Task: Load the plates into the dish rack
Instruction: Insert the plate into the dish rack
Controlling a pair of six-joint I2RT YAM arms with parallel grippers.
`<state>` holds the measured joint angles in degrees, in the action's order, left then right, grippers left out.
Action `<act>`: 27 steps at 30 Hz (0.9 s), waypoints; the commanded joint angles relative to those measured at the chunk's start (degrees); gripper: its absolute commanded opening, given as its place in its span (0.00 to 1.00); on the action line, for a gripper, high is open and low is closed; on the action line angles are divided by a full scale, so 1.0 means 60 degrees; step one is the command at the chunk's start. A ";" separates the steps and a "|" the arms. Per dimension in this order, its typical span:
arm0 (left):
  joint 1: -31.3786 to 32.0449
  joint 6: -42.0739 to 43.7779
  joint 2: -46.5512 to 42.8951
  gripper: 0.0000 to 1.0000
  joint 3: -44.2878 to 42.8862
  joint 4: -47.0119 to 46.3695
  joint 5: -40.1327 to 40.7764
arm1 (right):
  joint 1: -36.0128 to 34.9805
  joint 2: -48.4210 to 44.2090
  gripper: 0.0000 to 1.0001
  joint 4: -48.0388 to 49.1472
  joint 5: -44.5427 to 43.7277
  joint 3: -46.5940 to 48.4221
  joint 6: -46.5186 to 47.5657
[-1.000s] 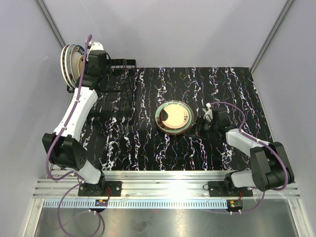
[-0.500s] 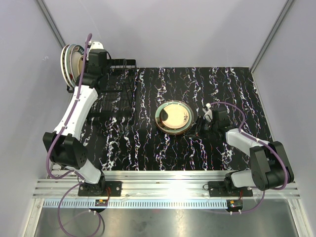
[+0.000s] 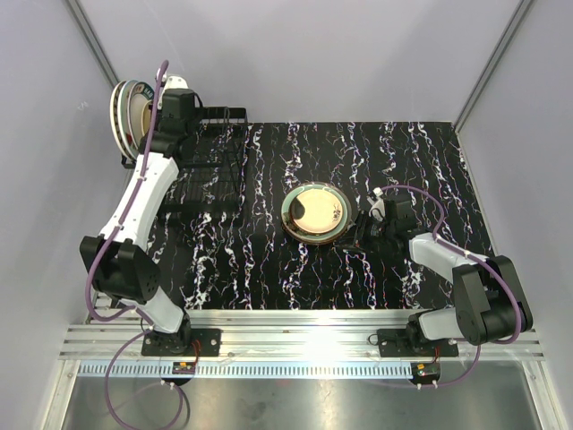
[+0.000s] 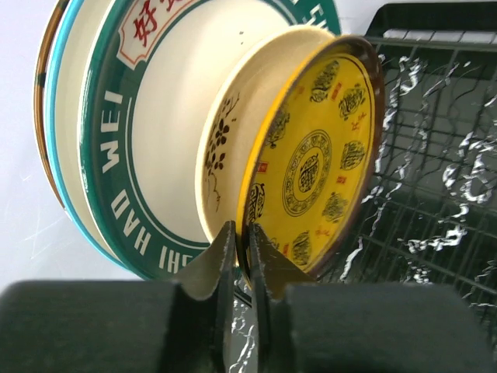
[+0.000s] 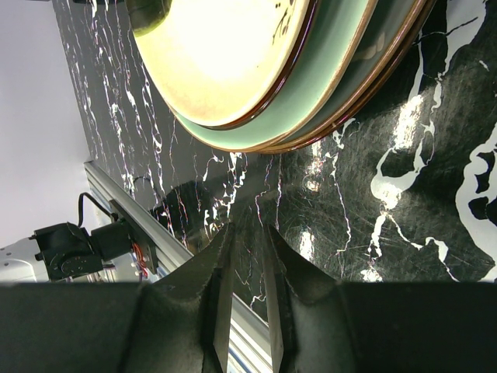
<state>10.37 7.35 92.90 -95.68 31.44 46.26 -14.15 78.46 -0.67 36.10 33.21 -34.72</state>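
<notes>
Several plates (image 3: 130,112) stand on edge at the left end of the black wire dish rack (image 3: 215,148). In the left wrist view a teal-rimmed lettered plate (image 4: 116,155) is behind, a cream one (image 4: 221,148) leans on it, and a yellow plate (image 4: 318,155) stands in front. My left gripper (image 4: 241,227) is shut on the yellow plate's lower rim. A stack of plates (image 3: 315,212) lies mid-table: cream on top (image 5: 225,54), pale green (image 5: 326,85) beneath. My right gripper (image 5: 247,227) sits low by the stack's right side (image 3: 360,230), slightly open and holding nothing.
The rack's wire slots (image 4: 435,155) to the right of the yellow plate hold nothing. The dark marbled mat (image 3: 421,170) covers the table. A metal rail (image 3: 304,318) runs along the near edge, and grey walls close in on both sides.
The left arm has shifted very slightly at the rack. The plates, the stack and the right arm stand as before.
</notes>
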 commanded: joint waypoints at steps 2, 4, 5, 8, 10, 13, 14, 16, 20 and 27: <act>-0.0176 0.0268 0.0131 0.23 -0.0357 0.0282 0.0596 | -0.0044 0.0020 0.28 0.0302 -0.0010 0.0368 0.0176; -0.0176 0.0297 0.0131 0.26 -0.0357 0.0282 0.0596 | -0.0044 0.0020 0.28 0.0302 -0.0010 0.0368 0.0162; -0.0176 0.0283 0.0131 0.26 -0.0357 0.0282 0.0596 | -0.0058 0.0034 0.28 0.0302 0.0004 0.0368 0.0176; -0.0176 0.0297 0.0117 0.26 -0.0343 0.0282 0.0610 | -0.0044 0.0034 0.28 0.0302 0.0004 0.0383 0.0162; -0.0176 0.0283 0.0073 0.26 -0.0343 0.0253 0.0567 | -0.0044 0.0020 0.28 0.0302 0.0004 0.0383 0.0176; -0.0161 0.0268 0.0000 0.33 -0.0357 0.0224 0.0537 | -0.0044 0.0020 0.28 0.0302 0.0004 0.0383 0.0162; -0.0161 0.0268 -0.0029 0.34 -0.0357 0.0238 0.0523 | -0.0058 0.0020 0.28 0.0302 0.0004 0.0383 0.0176; -0.0161 0.0239 -0.0146 0.39 -0.0357 0.0209 0.0435 | -0.0044 0.0020 0.28 0.0287 -0.0010 0.0383 0.0162; -0.0146 0.0122 -0.0366 0.47 -0.0532 0.0267 0.0142 | -0.0058 -0.0009 0.28 0.0272 -0.0010 0.0397 0.0176; -0.0029 -0.0112 -0.0805 0.53 -0.0767 0.0399 -0.0429 | -0.0058 -0.0083 0.28 0.0228 -0.0025 0.0412 0.0205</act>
<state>9.82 7.62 91.90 -96.88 34.61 45.71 -14.15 78.54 -0.69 36.10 33.32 -34.68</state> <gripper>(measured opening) 0.522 0.276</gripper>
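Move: The left hand's fingertips are on the near upper rim of the yellow plate in the rack; the plate's middle lies about 6 cm ahead, 1 cm left and 4 cm below. The beige plate stands some 3 cm to the left of the yellow one, level with it fore and aft, and the green-rimmed plate about 6 cm to its left and 1 cm farther out. From the waiting right hand, the yellow plate is roughly 24 cm forward, 46 cm left and 20 cm higher. The left hand lets go of the yellow plate's rim, its barely parted fingers spreading to about half open on either side of the edge. As they part, the hand eases about 1 cm left and down and slightly back, pauses there, then rises some 1.5 cm and starts drawing back, with hardly any tilt. ##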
